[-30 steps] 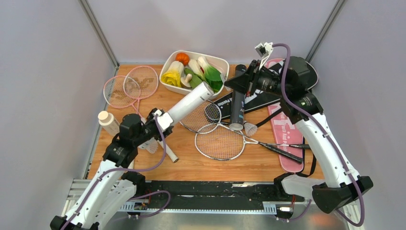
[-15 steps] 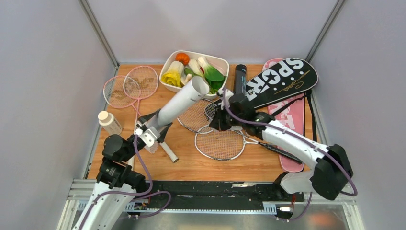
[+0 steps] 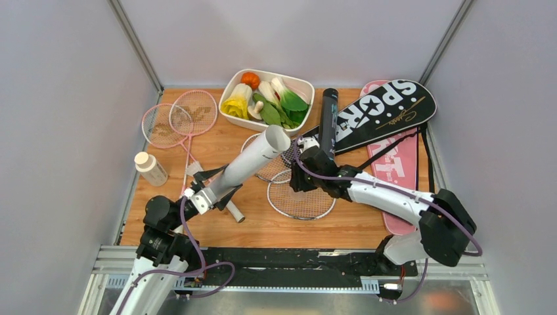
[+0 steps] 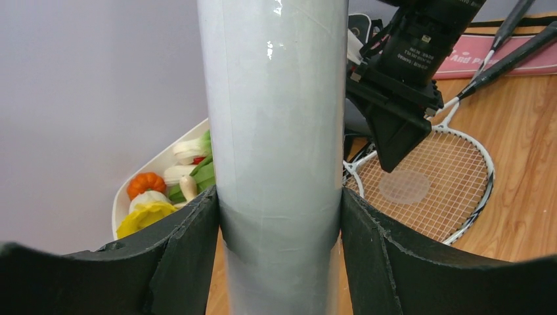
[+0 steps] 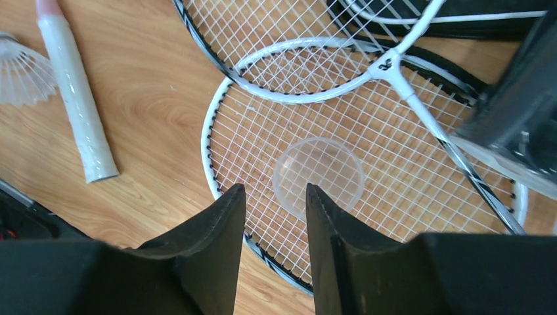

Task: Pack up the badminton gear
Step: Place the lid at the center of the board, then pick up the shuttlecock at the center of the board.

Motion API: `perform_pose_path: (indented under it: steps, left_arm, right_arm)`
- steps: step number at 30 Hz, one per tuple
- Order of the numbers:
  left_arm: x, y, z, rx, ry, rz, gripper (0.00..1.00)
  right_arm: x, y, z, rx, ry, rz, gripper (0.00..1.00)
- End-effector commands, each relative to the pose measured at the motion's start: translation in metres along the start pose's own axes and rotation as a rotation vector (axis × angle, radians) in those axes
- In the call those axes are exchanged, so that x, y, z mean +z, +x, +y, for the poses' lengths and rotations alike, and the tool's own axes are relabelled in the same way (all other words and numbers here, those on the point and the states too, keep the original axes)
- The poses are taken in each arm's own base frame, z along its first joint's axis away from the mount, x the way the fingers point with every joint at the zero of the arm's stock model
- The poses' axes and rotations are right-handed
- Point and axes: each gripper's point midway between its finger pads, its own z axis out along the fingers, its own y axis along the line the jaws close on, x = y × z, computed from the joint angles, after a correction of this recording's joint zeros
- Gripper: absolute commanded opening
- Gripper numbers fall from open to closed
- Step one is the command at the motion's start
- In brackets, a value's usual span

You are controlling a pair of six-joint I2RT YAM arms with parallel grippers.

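Note:
My left gripper (image 3: 209, 195) is shut on the white tube (image 3: 253, 161), which tilts up and to the right with its open mouth toward the tray. In the left wrist view the tube (image 4: 276, 118) fills the gap of the gripper (image 4: 279, 216). My right gripper (image 3: 299, 180) hangs low over the silver racquets (image 3: 302, 200), open, with nothing between its fingers (image 5: 274, 190). A clear round cap (image 5: 318, 174) lies on the racquet strings just beyond the fingertips. The black tube (image 3: 328, 121) lies beside the black SPORT cover (image 3: 381, 111). The pink cover (image 3: 394, 177) lies at the right. Pink racquets (image 3: 180, 118) rest at the back left.
A white tray (image 3: 299, 82) of toy vegetables stands at the back centre. A small white bottle (image 3: 150, 168) stands at the left edge. A white racquet handle (image 5: 75, 108) and a shuttlecock (image 5: 23, 75) lie on the wood left of the silver racquets.
My right arm came almost straight down over the silver racquets, and its jaws opened. The left arm pulled back and raised the white tube.

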Motion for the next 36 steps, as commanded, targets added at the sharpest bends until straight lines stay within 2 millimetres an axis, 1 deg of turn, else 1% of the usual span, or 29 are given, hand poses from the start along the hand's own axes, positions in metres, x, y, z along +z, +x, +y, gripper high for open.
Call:
perform_pose_path:
  steps: [1,6,9,12,15,16,18,22,29,32,33,36]
  left_arm:
    - [0.000,-0.029,0.001,0.020,0.010,-0.094,0.00]
    - [0.000,-0.031,0.000,-0.014,0.015,-0.099,0.00]
    - [0.000,-0.036,-0.008,-0.029,0.064,-0.104,0.00]
    - [-0.001,-0.040,-0.010,-0.047,0.078,-0.110,0.00]
    - [-0.001,-0.037,-0.017,-0.036,0.111,-0.111,0.00]
    - [-0.001,-0.036,-0.017,-0.030,0.116,-0.110,0.00]
    - [0.000,-0.032,-0.019,-0.031,0.121,-0.102,0.00]
    - [0.001,-0.032,-0.020,-0.038,0.128,-0.108,0.00]
    - [0.002,-0.031,-0.019,-0.041,0.131,-0.096,0.00]
    - [0.002,-0.028,-0.020,-0.044,0.134,-0.081,0.00]
    - [0.002,-0.027,-0.020,-0.044,0.133,-0.076,0.00]
    - [0.002,-0.025,-0.021,-0.051,0.138,-0.071,0.00]
  right_arm:
    - [-0.033,-0.038,0.002,0.112,0.008,-0.179,0.42]
    - [-0.065,-0.051,-0.027,0.301,0.069,-0.297,0.42]
    - [-0.083,-0.057,-0.053,0.384,0.121,-0.388,0.41]
    - [-0.094,-0.051,-0.087,0.496,0.176,-0.453,0.41]
    - [-0.099,-0.043,-0.120,0.616,0.216,-0.490,0.42]
    - [-0.099,-0.039,-0.130,0.651,0.228,-0.497,0.42]
    - [-0.099,-0.036,-0.142,0.697,0.236,-0.507,0.42]
    - [-0.091,-0.031,-0.158,0.752,0.253,-0.505,0.45]
    - [-0.064,-0.023,-0.171,0.865,0.192,-0.503,0.45]
    - [-0.056,-0.025,-0.172,0.881,0.180,-0.499,0.45]
    - [-0.054,-0.031,-0.172,0.878,0.165,-0.516,0.45]
    - [-0.047,-0.038,-0.172,0.890,0.145,-0.525,0.45]
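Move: From the empty right hand the shuttlecock lies some 17 cm to the right and about 9 cm ahead, roughly 2 cm lower. The lid, already down on the strings, is about 3 cm ahead, 1 cm right and 3 cm below; the black tube's middle is some 25 cm ahead and 12 cm right, about level in height. From the left hand, the shuttlecock is roughly 38 cm right, 16 cm ahead and 18 cm lower. Right hand, still open, arcs up and about 18 cm right, then down towards the shuttlecock, turning clockwise 50 degrees. ##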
